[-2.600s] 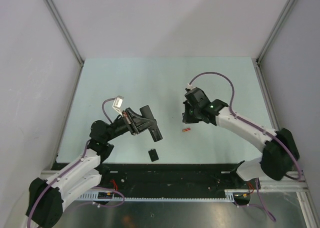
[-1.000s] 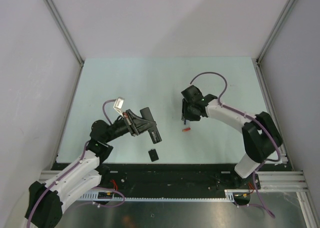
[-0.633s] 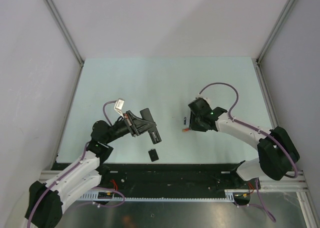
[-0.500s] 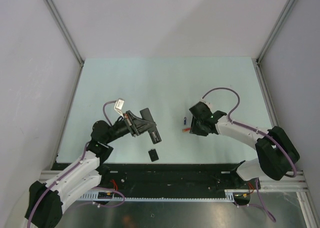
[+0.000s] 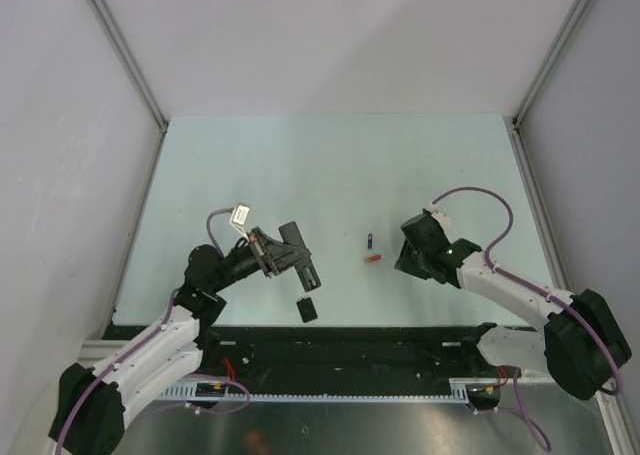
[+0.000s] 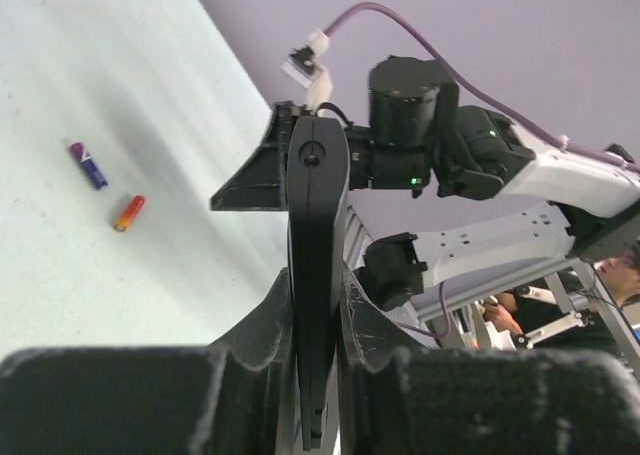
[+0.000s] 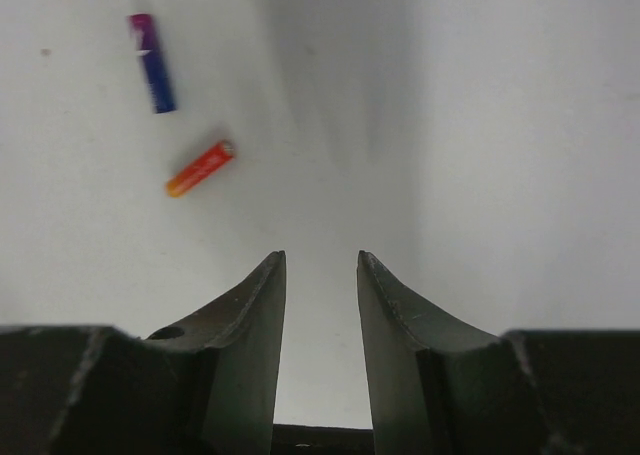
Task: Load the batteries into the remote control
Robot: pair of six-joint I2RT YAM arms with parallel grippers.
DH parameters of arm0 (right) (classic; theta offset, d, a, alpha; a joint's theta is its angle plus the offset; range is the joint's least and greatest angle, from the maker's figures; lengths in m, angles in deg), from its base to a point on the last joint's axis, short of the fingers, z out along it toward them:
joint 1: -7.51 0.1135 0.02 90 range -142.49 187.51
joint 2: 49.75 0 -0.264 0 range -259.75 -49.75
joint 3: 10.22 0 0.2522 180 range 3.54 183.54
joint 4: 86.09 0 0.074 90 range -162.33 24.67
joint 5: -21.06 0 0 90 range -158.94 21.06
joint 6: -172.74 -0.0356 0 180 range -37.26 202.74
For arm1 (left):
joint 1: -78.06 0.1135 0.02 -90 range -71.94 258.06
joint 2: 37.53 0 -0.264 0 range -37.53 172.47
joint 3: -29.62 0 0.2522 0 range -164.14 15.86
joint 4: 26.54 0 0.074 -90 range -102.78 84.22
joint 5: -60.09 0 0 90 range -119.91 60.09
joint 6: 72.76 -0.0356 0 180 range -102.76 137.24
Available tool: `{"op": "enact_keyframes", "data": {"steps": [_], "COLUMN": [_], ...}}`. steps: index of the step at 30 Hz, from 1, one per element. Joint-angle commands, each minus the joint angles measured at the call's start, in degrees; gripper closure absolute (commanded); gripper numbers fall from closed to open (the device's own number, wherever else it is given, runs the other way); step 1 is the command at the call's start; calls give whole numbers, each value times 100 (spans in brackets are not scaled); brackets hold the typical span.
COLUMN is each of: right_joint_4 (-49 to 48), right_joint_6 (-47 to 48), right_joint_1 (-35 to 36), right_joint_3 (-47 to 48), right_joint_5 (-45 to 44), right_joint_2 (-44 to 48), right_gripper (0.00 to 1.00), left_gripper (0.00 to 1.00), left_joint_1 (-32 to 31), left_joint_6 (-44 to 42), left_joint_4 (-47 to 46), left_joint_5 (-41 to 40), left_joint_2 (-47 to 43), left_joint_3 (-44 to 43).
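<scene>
The remote control (image 5: 303, 259) is a slim black bar held off the table, and my left gripper (image 5: 284, 254) is shut on it. In the left wrist view the remote control (image 6: 318, 190) stands edge-on between the fingers of the left gripper (image 6: 316, 280). Two batteries lie on the table right of it: a dark blue-purple one (image 5: 370, 241) (image 7: 152, 63) and a red-orange one (image 5: 373, 259) (image 7: 200, 168). My right gripper (image 5: 402, 259) (image 7: 321, 262) hovers to the right of them, open, with nothing between its fingers.
A small black squarish cover piece (image 5: 307, 308) lies near the table's front edge, below the remote. The right arm (image 6: 470, 155) shows behind the remote in the left wrist view. Grey walls close in the pale green table (image 5: 300, 165) on three sides.
My right arm has drawn back to the right and toward the front edge, away from the batteries. The blue-purple battery now lies uncovered on the table. The left arm has come down a little.
</scene>
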Motion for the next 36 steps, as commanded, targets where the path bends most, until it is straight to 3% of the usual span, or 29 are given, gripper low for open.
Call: {"op": "enact_keyframes", "data": {"steps": [1,10,18,22,28,36], "right_joint_4": [-147,-455,-937,-1096,-1105,-1114], "right_joint_6": [-80,17,447,457,492,483], "right_joint_1": [-188,-372,-750,-830,-918,-926], "right_joint_3": [-360,-615,-914,-1055,-1055,-1055], "right_joint_5": [-89,-71,913,1071,1142,1150], "right_joint_2": [307,229,263,527,466,545], "right_gripper": [62,59,58,41,32,36], "left_gripper": [100,100,100,100,100,100], "left_joint_1": [37,37,37,46,46,55], "left_joint_6": [-186,-265,-335,-388,-388,-318], "left_joint_4": [-44,-44,-53,-97,-229,-273], "left_joint_5": [-266,-214,-477,-408,-258,-117], "left_joint_2": [122,588,149,78,70,-27], "left_joint_3": [135,109,241,249,223,197]}}
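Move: About 8 cm to the right hand's left and 2 cm ahead, roughly 5 cm lower, the red battery lies on the table. The blue battery lies about 4 cm beyond the red one, so some 6 cm ahead and 8 cm left of the right hand. From the left hand, still gripping the remote, the red battery is some 16 cm to the right, 6 cm farther out and 20 cm below. Sinking beside the batteries, the right hand goes down nearly 4 cm towards bare table, drifting 2 to 3 cm right and a little back, then eases up about 1 cm as its empty fingers spread clearly wider and the wrist rolls slightly, left side up. The left hand keeps its grip on the remote, dips about 4 cm and comes back up 1 to 1.5 cm. ##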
